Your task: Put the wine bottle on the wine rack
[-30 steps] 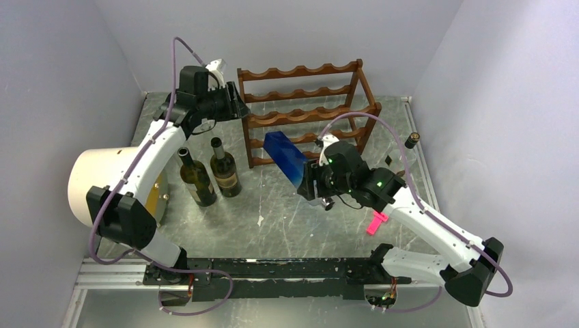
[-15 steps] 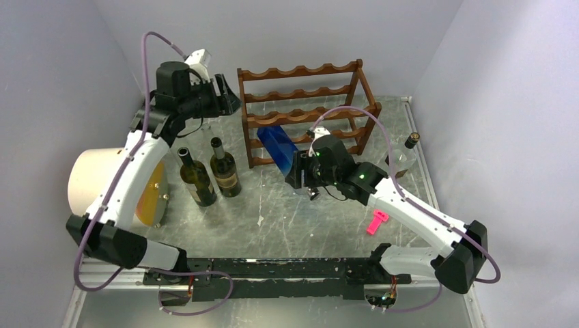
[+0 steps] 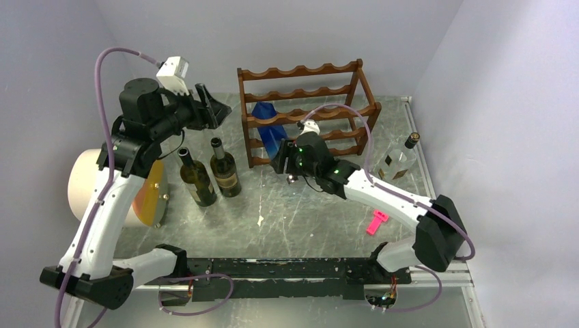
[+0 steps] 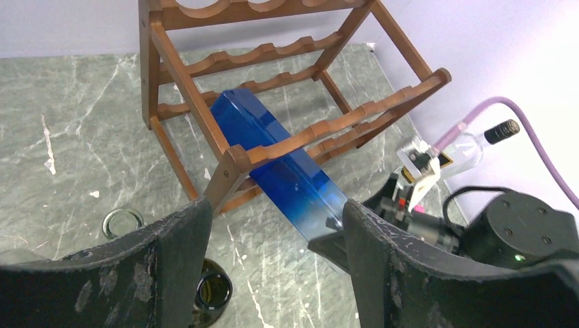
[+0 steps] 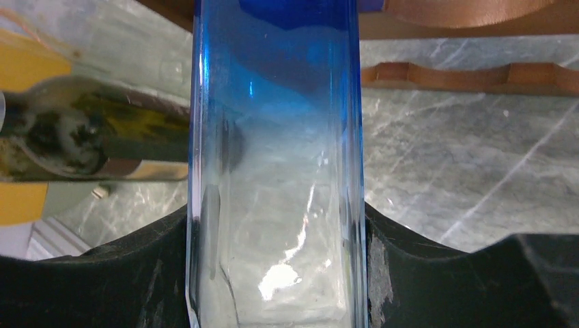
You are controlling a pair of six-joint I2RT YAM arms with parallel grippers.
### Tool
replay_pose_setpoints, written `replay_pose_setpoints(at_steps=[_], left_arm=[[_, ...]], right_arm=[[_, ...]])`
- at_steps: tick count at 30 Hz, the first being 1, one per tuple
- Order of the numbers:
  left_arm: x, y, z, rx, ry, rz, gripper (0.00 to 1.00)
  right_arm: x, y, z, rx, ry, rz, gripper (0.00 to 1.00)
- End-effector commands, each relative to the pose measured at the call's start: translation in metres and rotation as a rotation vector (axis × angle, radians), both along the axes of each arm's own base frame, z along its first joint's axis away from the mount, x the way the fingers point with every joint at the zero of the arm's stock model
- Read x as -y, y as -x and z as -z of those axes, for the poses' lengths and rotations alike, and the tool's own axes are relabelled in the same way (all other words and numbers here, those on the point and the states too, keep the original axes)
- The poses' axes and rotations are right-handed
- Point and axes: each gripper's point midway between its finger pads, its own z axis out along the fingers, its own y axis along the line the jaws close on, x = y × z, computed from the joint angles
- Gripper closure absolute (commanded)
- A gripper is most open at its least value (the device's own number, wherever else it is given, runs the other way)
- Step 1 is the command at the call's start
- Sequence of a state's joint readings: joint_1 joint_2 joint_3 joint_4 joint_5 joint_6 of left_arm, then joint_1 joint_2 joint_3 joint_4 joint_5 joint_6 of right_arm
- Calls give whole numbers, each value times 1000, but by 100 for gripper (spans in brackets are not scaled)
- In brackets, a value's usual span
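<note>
The wine bottle (image 3: 267, 130) is square-sided glass, deep blue at one end and fading to clear at the other. My right gripper (image 3: 283, 158) is shut on its clear end (image 5: 276, 171). The bottle slants up into the left column of the reddish-brown wine rack (image 3: 300, 70). In the left wrist view its blue body (image 4: 273, 154) passes under a scalloped front rail (image 4: 328, 126). My left gripper (image 3: 212, 109) hangs open and empty, up and to the left of the rack, apart from the bottle.
Two dark green bottles (image 3: 196, 179) (image 3: 224, 169) stand upright left of the rack, under my left arm. A clear corked bottle (image 3: 399, 160) stands to the rack's right. A white drum (image 3: 102, 184) lies at the far left. A pink tag (image 3: 375, 222) lies front right.
My right arm has pushed the blue bottle left and farther back into the rack. My left arm has drawn back to the left and its jaws have stayed open.
</note>
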State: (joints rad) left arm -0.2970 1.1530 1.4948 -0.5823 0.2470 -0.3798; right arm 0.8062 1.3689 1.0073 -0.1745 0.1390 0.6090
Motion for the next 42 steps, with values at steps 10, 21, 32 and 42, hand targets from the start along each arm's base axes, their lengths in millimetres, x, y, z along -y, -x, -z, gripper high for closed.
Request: replay_pose_setpoints(at_steps=[10, 21, 32, 42], left_arm=[[-6, 23, 7, 9, -59, 52, 25], [-8, 29, 6, 15, -72, 55, 24], [-5, 31, 10, 3, -67, 72, 24], [-4, 32, 12, -6, -64, 76, 24]], right_arm=[[-39, -77, -89, 247, -301, 193, 100], [-55, -98, -81, 240, -312, 229, 100], [-64, -115, -77, 242, -280, 252, 100], [-67, -124, -66, 235, -277, 281, 77]])
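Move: The right hand holds the blue wine bottle, already partly inside the rack. The rack's leftmost lower bay is centred about 17 cm ahead, 7 cm left and 4 cm below it. Of the two dark bottles, the right one stands level with it, some 17 cm left; the left one is 22 cm left and 3 cm back. From the left hand that bay lies some 14 cm ahead, 7 cm right and 25 cm down. The right hand, still gripping, pushes the wine bottle about 9 cm forward and 5 left into the rack. ##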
